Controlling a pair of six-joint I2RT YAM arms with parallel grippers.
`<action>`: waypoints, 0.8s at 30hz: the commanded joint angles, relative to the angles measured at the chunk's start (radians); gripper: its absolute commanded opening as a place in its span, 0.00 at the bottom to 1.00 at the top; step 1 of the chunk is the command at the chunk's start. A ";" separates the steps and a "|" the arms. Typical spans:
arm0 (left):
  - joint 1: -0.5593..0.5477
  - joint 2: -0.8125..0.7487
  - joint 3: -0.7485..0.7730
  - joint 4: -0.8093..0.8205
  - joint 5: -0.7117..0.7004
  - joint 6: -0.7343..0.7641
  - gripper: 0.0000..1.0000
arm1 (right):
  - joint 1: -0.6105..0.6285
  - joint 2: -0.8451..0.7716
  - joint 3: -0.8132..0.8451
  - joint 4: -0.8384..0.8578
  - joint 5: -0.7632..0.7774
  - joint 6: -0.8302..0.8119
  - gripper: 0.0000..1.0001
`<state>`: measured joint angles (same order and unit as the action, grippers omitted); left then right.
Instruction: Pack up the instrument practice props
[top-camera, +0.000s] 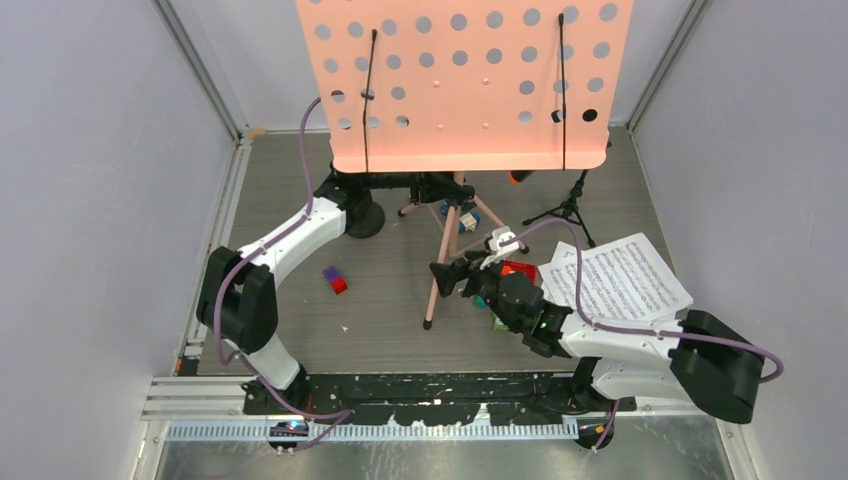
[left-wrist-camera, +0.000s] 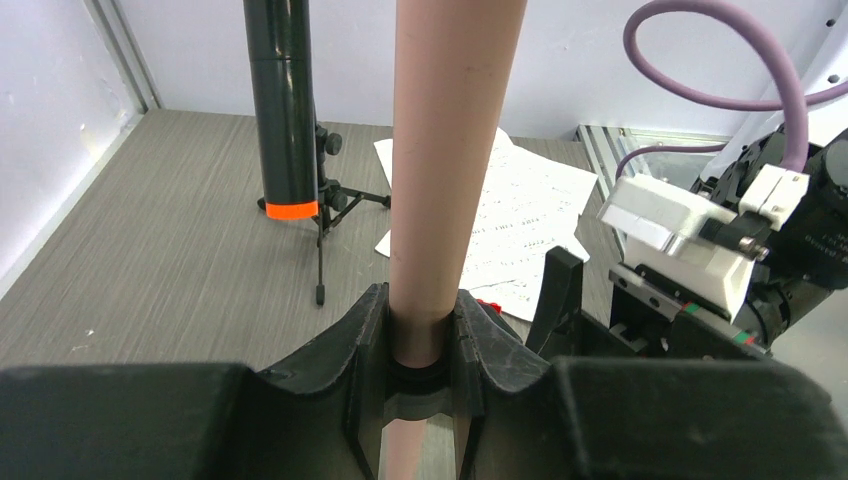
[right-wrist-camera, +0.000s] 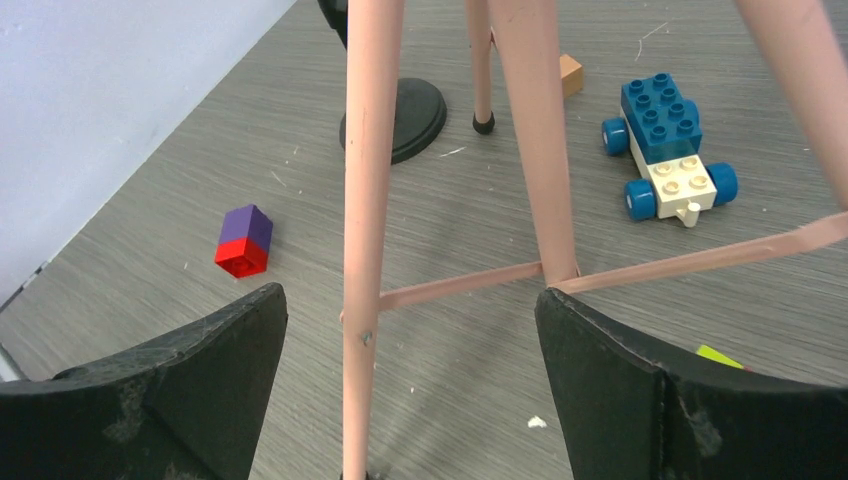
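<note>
The pink perforated sheet-music holder (top-camera: 465, 80) stands at the back on tripod legs (top-camera: 437, 275). My left gripper (top-camera: 438, 187) is under its tray, shut on the pink upright pole (left-wrist-camera: 455, 150). My right gripper (right-wrist-camera: 407, 295) is open low at the tripod, one pink leg (right-wrist-camera: 365, 250) standing between its fingers without touching them. White note sheets (top-camera: 620, 280) lie on the floor at the right. The black orange-tipped microphone (left-wrist-camera: 285, 110) sits on a black tripod support (top-camera: 568, 208) behind the sheets. A black round-base support (right-wrist-camera: 405, 115) stands at the left.
A blue toy car (right-wrist-camera: 665, 145) sits among the tripod legs. A purple-and-red brick (top-camera: 335, 280) lies left of them, an orange brick (right-wrist-camera: 570, 72) further back, more bricks (top-camera: 515, 270) under my right wrist. Walls close in on three sides.
</note>
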<state>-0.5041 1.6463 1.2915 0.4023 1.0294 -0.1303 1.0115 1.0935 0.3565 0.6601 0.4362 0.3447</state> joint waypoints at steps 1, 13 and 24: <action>0.006 -0.022 -0.007 -0.025 -0.052 -0.032 0.00 | 0.002 0.090 0.069 0.168 0.056 0.042 0.93; 0.006 -0.024 -0.007 -0.031 -0.052 -0.032 0.00 | 0.000 0.223 0.106 0.331 0.064 -0.001 0.49; 0.006 -0.030 0.013 0.018 -0.017 -0.081 0.30 | 0.000 0.240 0.113 0.333 0.018 -0.058 0.00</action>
<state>-0.5018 1.6463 1.2915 0.4042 1.0306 -0.1379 1.0096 1.3361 0.4366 0.9226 0.4759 0.3691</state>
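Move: The near leg of the music stand is within reach of the right hand's open fingers, its gripping spot about 3 cm ahead, 3 cm left and 1 cm higher. From that hand the stand's centre pole is some 9 cm ahead, 1 cm right and 14 cm up; the toy car 18 cm ahead, 3 cm right and the purple-red bricks 3 cm ahead, 25 cm left, both 15 cm below. From the left hand the leg spot is about 6 cm back, 4 cm left, 13 cm below. The stand's near leg is taken between the right hand's fingers: from wide open, the hand slips on forward and left around the leg, some 4 cm in all, dipping a touch and then rising about 1.5 cm, while the fingers close and pinch the leg from both sides. The left hand keeps its grip on the centre pole, motionless. ##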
